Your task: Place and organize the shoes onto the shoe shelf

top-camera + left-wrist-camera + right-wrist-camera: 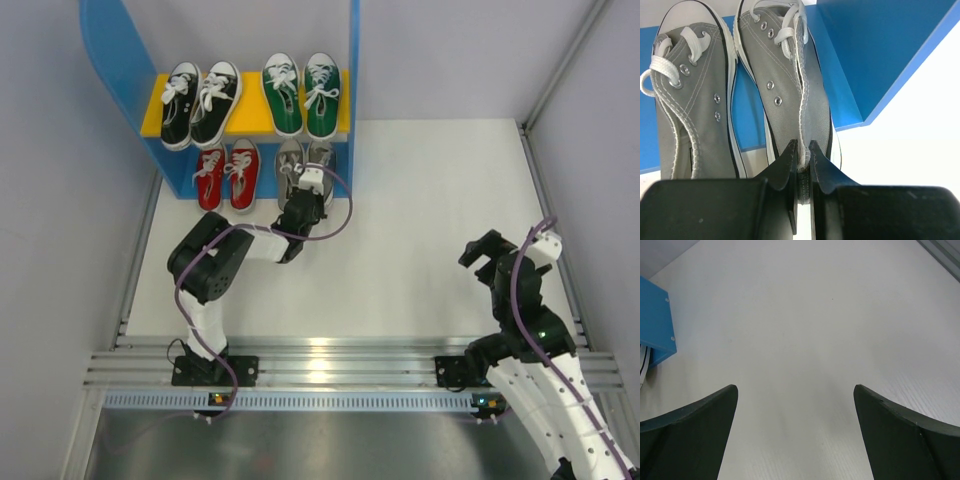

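The blue shoe shelf (110, 50) stands at the back left. On its yellow upper board (250, 118) sit the black pair (200, 103) and the green pair (302, 93). Below them are the red pair (227, 173) and the grey pair (303, 160). My left gripper (312, 183) reaches to the heel of the right grey shoe (785, 85). In the left wrist view this gripper (803, 147) is shut on that shoe's heel rim, with the other grey shoe (690, 110) lying beside it on the left. My right gripper (490, 255) hangs open over bare table, holding nothing (795, 395).
The shelf's right blue side panel (865, 50) stands close to the right of the held grey shoe. A blue shelf corner (655, 325) shows at the left of the right wrist view. Grey walls enclose the white table (420, 200), and a metal rail (330, 365) runs along its near edge.
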### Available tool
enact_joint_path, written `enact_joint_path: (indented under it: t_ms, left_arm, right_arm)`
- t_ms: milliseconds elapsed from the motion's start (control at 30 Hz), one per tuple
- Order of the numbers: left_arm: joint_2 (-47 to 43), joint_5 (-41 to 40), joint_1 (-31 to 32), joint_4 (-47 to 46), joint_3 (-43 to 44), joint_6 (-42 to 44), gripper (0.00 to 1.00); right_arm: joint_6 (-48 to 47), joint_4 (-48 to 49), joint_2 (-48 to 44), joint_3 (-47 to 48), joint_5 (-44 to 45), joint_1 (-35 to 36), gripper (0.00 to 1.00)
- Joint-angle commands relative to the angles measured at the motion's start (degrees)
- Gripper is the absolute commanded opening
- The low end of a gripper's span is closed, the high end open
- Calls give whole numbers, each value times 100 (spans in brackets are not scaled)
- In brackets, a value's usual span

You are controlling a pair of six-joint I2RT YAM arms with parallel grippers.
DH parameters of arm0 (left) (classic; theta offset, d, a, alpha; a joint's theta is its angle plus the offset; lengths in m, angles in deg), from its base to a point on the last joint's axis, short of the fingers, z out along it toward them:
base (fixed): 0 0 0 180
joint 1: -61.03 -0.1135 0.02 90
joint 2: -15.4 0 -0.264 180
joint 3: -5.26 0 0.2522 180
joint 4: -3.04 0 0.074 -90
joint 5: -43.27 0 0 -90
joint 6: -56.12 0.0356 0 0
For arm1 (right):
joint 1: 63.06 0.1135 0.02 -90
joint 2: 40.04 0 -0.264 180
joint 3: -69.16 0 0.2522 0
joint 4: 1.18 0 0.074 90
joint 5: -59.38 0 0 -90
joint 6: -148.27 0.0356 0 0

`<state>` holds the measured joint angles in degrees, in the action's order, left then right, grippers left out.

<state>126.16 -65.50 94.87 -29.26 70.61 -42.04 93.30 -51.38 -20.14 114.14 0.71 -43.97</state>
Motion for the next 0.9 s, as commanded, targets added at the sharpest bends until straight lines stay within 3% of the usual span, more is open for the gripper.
enact_joint_path:
  t_ms: [0,333,367,433,533,567,600,867]
  left_arm:
    - [-371,-110,26,308,-123,131,0]
    - [-344,40,17,598,-114,113,0]
    - [-362,31,26,616,-123,113,15]
    - [-397,-4,26,616,-167,96,27]
    - [-502,-57,26,616,-202,52,58]
    - [-598,-66,26,616,-202,34,86]
    - [-634,-75,26,616,-211,25,99]
    - [-1660,-13,104,1020,-194,-54,99]
  right_arm:
    - [-13,147,-92,68,-22,60,100]
    - [-22,164,-100,51,-31,68,99]
    - [-22,164,-92,51,-39,68,99]
    - [-22,164,-92,51,-31,68,99]
    - [-22,173,-74,42,-39,68,99]
    - [-22,173,-83,42,-39,68,99]
    - [-22,182,-74,42,-39,68,99]
    - [-13,164,-118,42,-40,60,99]
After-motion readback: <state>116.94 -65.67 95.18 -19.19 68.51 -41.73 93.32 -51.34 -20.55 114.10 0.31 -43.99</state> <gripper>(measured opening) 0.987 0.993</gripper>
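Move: The left hand has the right-hand grey shoe by the heel rim; that shoe's middle lies about 8 cm straight ahead and 3 cm lower. The other grey shoe stands some 7 cm to the left and 7 cm ahead, the nearer red shoe about 18 cm left and 7 cm ahead, and the shelf's blue side wall roughly 7 cm right and 8 cm ahead. From the idle right hand, the held shoe is some 30 cm ahead, 36 cm left and 12 cm lower. The left fingers, still pinching the grey shoe's heel rim, keep hold while the hand eases slightly back and down, then spread wide and let go. The hand draws back about 2 cm from the heel, drifting a little left, and turns upward at the end, rising some 3 cm from its lowest point, its attitude nearly unchanged. ##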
